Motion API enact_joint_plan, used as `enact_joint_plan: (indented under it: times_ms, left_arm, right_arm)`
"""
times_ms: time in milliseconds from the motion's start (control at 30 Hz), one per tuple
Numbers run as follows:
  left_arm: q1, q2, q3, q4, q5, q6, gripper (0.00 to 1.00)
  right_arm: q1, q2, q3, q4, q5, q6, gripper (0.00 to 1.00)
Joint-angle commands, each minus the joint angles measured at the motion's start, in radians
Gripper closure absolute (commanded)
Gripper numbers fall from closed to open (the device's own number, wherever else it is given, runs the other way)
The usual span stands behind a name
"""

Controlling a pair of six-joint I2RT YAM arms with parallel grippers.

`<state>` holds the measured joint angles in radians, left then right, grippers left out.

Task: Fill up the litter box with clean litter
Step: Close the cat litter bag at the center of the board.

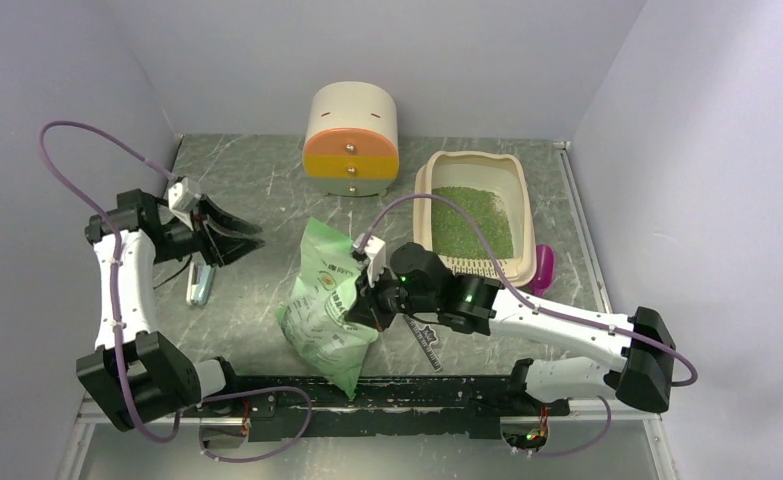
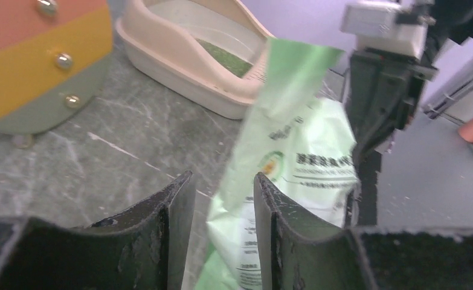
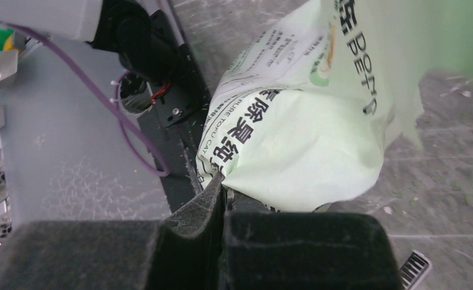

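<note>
The beige litter box (image 1: 429,190) stands at the back right, with clean litter (image 1: 472,220) spread as green granules over its floor. In the left wrist view the litter box (image 2: 179,51) lies ahead, and a patch of clean litter (image 2: 225,57) shows inside. A green printed bag (image 1: 325,300) stands crumpled at mid table. My right gripper (image 1: 364,305) is shut on its edge, and in the right wrist view the right gripper (image 3: 223,194) pinches the bag (image 3: 294,139). My left gripper (image 1: 252,238) hangs open to the bag's left, apart from it. The left gripper (image 2: 222,202) holds nothing, with the bag (image 2: 294,163) beyond it.
A round beige-and-orange drawer unit (image 1: 352,140) stands at the back centre. A magenta scoop (image 1: 544,265) leans by the litter box's right near corner. A small grey-white object (image 1: 200,283) lies under the left arm. A dark strip (image 1: 427,345) lies by the bag.
</note>
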<state>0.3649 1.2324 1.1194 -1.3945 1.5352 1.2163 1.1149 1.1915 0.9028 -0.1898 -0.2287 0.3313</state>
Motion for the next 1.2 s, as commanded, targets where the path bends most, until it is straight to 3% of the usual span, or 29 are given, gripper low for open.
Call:
enact_joint_plan:
  times_ms: [0, 233, 267, 300, 333, 500, 633, 667, 767, 900, 1033, 1167]
  left_arm:
    - [0.081, 0.047, 0.099, 0.000, 0.114, 0.072, 0.56]
    - [0.246, 0.245, 0.443, -0.004, 0.113, 0.043, 0.50]
    - [0.254, 0.273, 0.500, -0.006, 0.112, 0.026, 0.45]
    - [0.270, 0.297, 0.553, -0.006, 0.106, 0.014, 0.31]
    - [0.291, 0.310, 0.590, -0.006, 0.105, 0.009, 0.28]
    - [0.395, 0.361, 0.713, -0.005, 0.112, 0.034, 0.27]
    - [0.412, 0.381, 0.677, -0.004, 0.112, 0.146, 0.19]
    - [0.415, 0.396, 0.678, -0.005, 0.112, 0.145, 0.10]
    - [0.414, 0.406, 0.645, -0.002, 0.115, 0.222, 0.02]
    - [0.397, 0.451, 0.645, -0.004, 0.115, 0.206, 0.02]
    - [0.387, 0.405, 0.520, -0.002, 0.118, 0.279, 0.00]
    - [0.296, 0.309, 0.453, 0.015, 0.115, 0.135, 0.00]
  right_arm:
    - [0.059, -0.003, 0.094, 0.118, -0.034, 0.026, 1.00]
    - [0.081, 0.054, 0.145, 0.097, -0.018, 0.008, 1.00]
    - [0.081, 0.060, 0.148, 0.097, -0.018, 0.006, 1.00]
    - [0.082, 0.068, 0.154, 0.096, -0.018, 0.005, 1.00]
    - [0.083, 0.076, 0.162, 0.093, -0.017, 0.003, 1.00]
    - [0.084, 0.103, 0.183, 0.083, -0.009, -0.002, 1.00]
    - [0.083, 0.111, 0.195, 0.079, -0.009, 0.000, 1.00]
    - [0.085, 0.113, 0.200, 0.075, -0.009, -0.001, 1.00]
    - [0.084, 0.121, 0.210, 0.065, -0.006, 0.000, 1.00]
    - [0.085, 0.132, 0.228, 0.046, 0.008, -0.002, 1.00]
    - [0.085, 0.140, 0.232, 0.044, 0.016, 0.003, 1.00]
    - [0.086, 0.149, 0.233, 0.048, 0.012, 0.010, 1.00]
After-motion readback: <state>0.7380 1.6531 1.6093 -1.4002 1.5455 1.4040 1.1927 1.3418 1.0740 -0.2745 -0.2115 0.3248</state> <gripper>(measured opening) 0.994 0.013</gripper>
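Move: The left hand is already off the cat litter bag, half open. The bag's loose mouth stands about 14 cm to its right, roughly 1 cm farther out and 4 cm lower; the blue-and-white tool lies some 20 cm to its left, 6 cm ahead and 26 cm below. The right hand still pinches the bag's right edge; the mouth stands about 12 cm ahead, 7 cm left and 3 cm above, and the dark strip 12 cm right, 1 cm ahead, 20 cm below. The empty left hand swings away from the bag's mouth, about 17 cm left and 11 cm forward, rising some 10 cm and then sinking most of that again while it turns roughly 20 degrees counter-clockwise and its fingers spread from half to fully open. The right hand keeps its shut pinch on the bag's right edge, easing a little back at first and then drawing that edge about 3 cm left, in over the bag. ##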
